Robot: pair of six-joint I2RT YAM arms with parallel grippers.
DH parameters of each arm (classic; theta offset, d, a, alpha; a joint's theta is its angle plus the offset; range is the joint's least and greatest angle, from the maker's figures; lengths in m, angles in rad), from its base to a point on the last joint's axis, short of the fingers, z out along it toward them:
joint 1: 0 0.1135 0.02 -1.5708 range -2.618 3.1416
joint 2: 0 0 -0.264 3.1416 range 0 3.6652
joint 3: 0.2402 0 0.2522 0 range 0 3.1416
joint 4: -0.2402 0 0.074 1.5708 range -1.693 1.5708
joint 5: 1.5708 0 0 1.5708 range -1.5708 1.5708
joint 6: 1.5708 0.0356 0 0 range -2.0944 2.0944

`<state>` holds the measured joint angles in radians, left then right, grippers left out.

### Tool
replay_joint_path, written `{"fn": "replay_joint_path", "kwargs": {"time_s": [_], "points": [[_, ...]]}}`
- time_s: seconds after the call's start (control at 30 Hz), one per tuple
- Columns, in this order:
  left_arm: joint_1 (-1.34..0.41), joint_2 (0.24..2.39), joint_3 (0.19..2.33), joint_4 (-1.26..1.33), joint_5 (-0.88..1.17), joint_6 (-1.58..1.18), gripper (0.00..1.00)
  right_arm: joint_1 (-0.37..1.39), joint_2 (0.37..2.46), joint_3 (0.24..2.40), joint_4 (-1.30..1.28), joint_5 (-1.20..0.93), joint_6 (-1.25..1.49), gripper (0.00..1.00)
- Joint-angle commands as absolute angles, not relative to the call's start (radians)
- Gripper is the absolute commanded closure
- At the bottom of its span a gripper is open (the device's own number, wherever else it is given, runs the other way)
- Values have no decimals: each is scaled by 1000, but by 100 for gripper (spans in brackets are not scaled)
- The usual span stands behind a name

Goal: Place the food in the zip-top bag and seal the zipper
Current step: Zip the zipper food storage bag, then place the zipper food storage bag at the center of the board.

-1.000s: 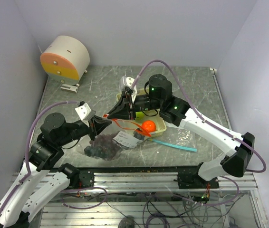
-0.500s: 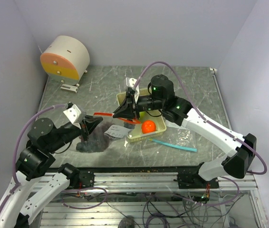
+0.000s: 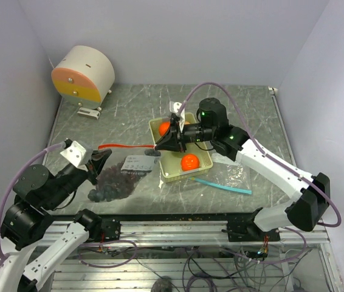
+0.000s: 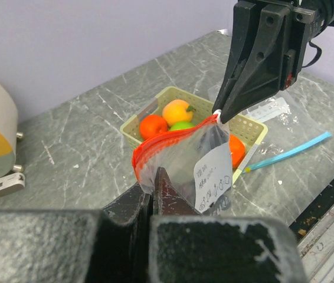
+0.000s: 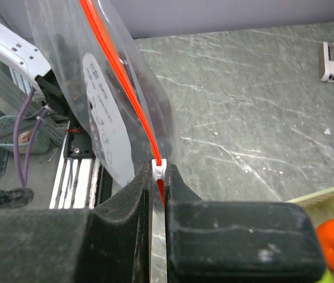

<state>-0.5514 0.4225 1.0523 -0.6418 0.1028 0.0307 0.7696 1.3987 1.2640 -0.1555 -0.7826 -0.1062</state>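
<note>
The zip-top bag (image 3: 116, 177) hangs stretched between my two grippers, left of the basket, with dark purple grapes (image 3: 108, 182) inside and a white label (image 4: 213, 177) on its side. Its red-orange zipper (image 3: 126, 146) runs taut from gripper to gripper. My left gripper (image 4: 152, 180) is shut on the bag's left end just below the strip. My right gripper (image 5: 160, 171) is shut on the white slider (image 5: 160, 167) at the zipper's right end. Round orange fruits (image 3: 189, 162) and a green piece (image 4: 182, 125) lie in the pale basket (image 3: 205, 163).
A teal strip (image 3: 222, 184) lies on clear plastic right of the basket. A beige and orange drum (image 3: 84, 74) stands at the back left corner. The metal rail (image 3: 178, 225) runs along the near edge. Purple walls close in on both sides.
My left gripper has pulled the bag's end left. The bag and grapes have slid left off the basket, and the red strip now spans a longer stretch.
</note>
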Motion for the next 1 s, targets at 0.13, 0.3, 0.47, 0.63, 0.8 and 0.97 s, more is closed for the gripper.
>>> {"fn": "replay_joint_path", "kwargs": {"time_s": [0.13, 0.3, 0.47, 0.63, 0.8, 0.97], "points": [[-549, 375, 1134, -619, -34, 76, 93, 685, 1400, 1226, -146, -785, -112, 100], [-549, 367, 1137, -619, -54, 81, 93, 663, 1419, 1215, -123, -817, -96, 100], [-548, 368, 1105, -585, -70, 64, 93, 663, 1438, 1226, -93, -809, -53, 87], [-549, 377, 1022, -486, -171, -37, 93, 663, 1466, 1261, 9, -720, 132, 37], [-549, 401, 908, -371, -342, -128, 93, 662, 1476, 1275, 38, -470, 266, 0], [-549, 460, 870, -370, -693, -205, 93, 624, 1501, 1321, -186, 47, 346, 0]]}}
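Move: The right fingers already hold the slider near the far end of the zipper. From the left hand, which grips the zipper's other end, the slider lies about 16 cm to the right, 6 cm ahead and 6 cm lower. Some 25 cm below the right hand, the tray is centred about 12 cm ahead and 8 cm to its right; the near orange-red fruit in it is 6 cm ahead and 12 cm right. Draw the right gripper on about 3 cm forward, with a little right and down, away from the left hand, while the left keeps its pinch and pulls some 3 cm left. Then open the right fingers wide to let go of the slider and carry them about 8 cm farther forward over the tray, turning clockwise 30 degrees. Meanwhile swing the left forward and down, turning counter-clockwise. ##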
